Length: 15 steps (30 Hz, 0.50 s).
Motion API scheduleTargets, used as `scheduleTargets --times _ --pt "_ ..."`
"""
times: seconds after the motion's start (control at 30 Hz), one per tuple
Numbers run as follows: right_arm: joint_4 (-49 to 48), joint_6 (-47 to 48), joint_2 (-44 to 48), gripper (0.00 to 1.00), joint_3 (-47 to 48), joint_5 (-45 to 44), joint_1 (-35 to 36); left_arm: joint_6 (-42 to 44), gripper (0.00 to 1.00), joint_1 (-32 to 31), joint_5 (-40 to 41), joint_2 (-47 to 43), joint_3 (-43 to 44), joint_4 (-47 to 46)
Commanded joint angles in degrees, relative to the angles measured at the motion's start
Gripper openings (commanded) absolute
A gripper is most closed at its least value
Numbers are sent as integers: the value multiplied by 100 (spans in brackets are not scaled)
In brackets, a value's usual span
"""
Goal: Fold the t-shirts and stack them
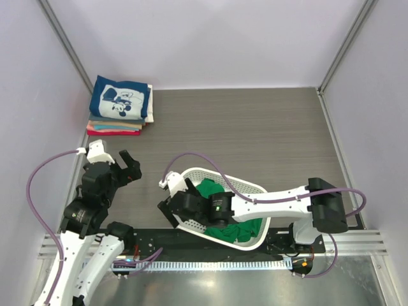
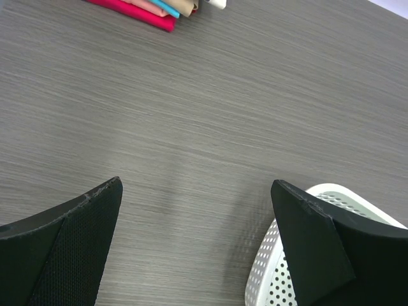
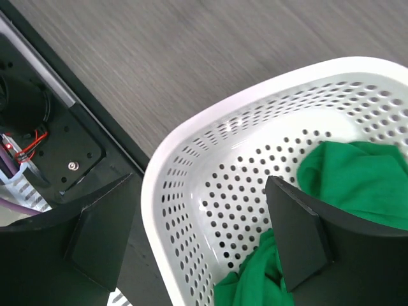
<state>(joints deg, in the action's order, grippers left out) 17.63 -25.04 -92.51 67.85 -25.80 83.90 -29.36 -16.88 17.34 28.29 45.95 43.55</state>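
A bright green t-shirt (image 1: 237, 231) lies crumpled in the white perforated basket (image 1: 213, 171) at the near middle. My right gripper (image 1: 172, 211) is open over the basket's left end. In the right wrist view it (image 3: 201, 180) straddles the rim (image 3: 191, 140), with one finger outside and one inside next to the green cloth (image 3: 357, 178), holding nothing. A folded stack (image 1: 120, 105) sits at the far left with the navy cartoon tee on top and cream, tan and red-pink ones under it. My left gripper (image 1: 131, 167) is open and empty above the table, left of the basket.
In the left wrist view, the gripper (image 2: 196, 183) hovers over grey wood-grain table, with the stack's edge (image 2: 146, 9) at the top and the basket's corner (image 2: 271, 264) at the bottom right. Walls close in the table. A black mounting rail (image 1: 210, 252) runs along the near edge.
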Motion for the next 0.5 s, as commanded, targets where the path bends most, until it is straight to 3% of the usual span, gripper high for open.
scheduleTargets --times 0.0,0.27,0.47 --pt "-190 -159 514 86 -176 -688 21 62 100 -25 -12 -113 186 -101" --pt "309 -1142 1866 88 -1045 -1129 -258 229 100 97 -433 -44 80 -171" --pt "1181 -2101 2254 91 -1432 -621 -909 273 100 159 -478 -8 63 -136"
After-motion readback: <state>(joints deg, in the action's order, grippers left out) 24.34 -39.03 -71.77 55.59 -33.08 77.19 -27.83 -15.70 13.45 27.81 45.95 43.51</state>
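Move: The green t-shirt lies crumpled in the basket, its middle about 18 cm to the right of the right hand, some 4 cm back and 11 cm below. The basket's middle is roughly 13 cm to this hand's right and 1 cm back, and the folded stack is about 33 cm ahead and 20 cm left, both some 10 cm lower. From the left hand the green t-shirt is about 37 cm right, 14 cm back and 20 cm down. The right hand, empty and open, sweeps about 10 cm to the right from above the basket's left end towards the green t-shirt, rising some 4 cm on the way, then bending more forward and just starting to sink at the end. As it travels the wrist swings some 20 degrees clockwise and rolls a little, left side up, which brings the still wide-open fingers above the shirt's far-left part without touching it. ##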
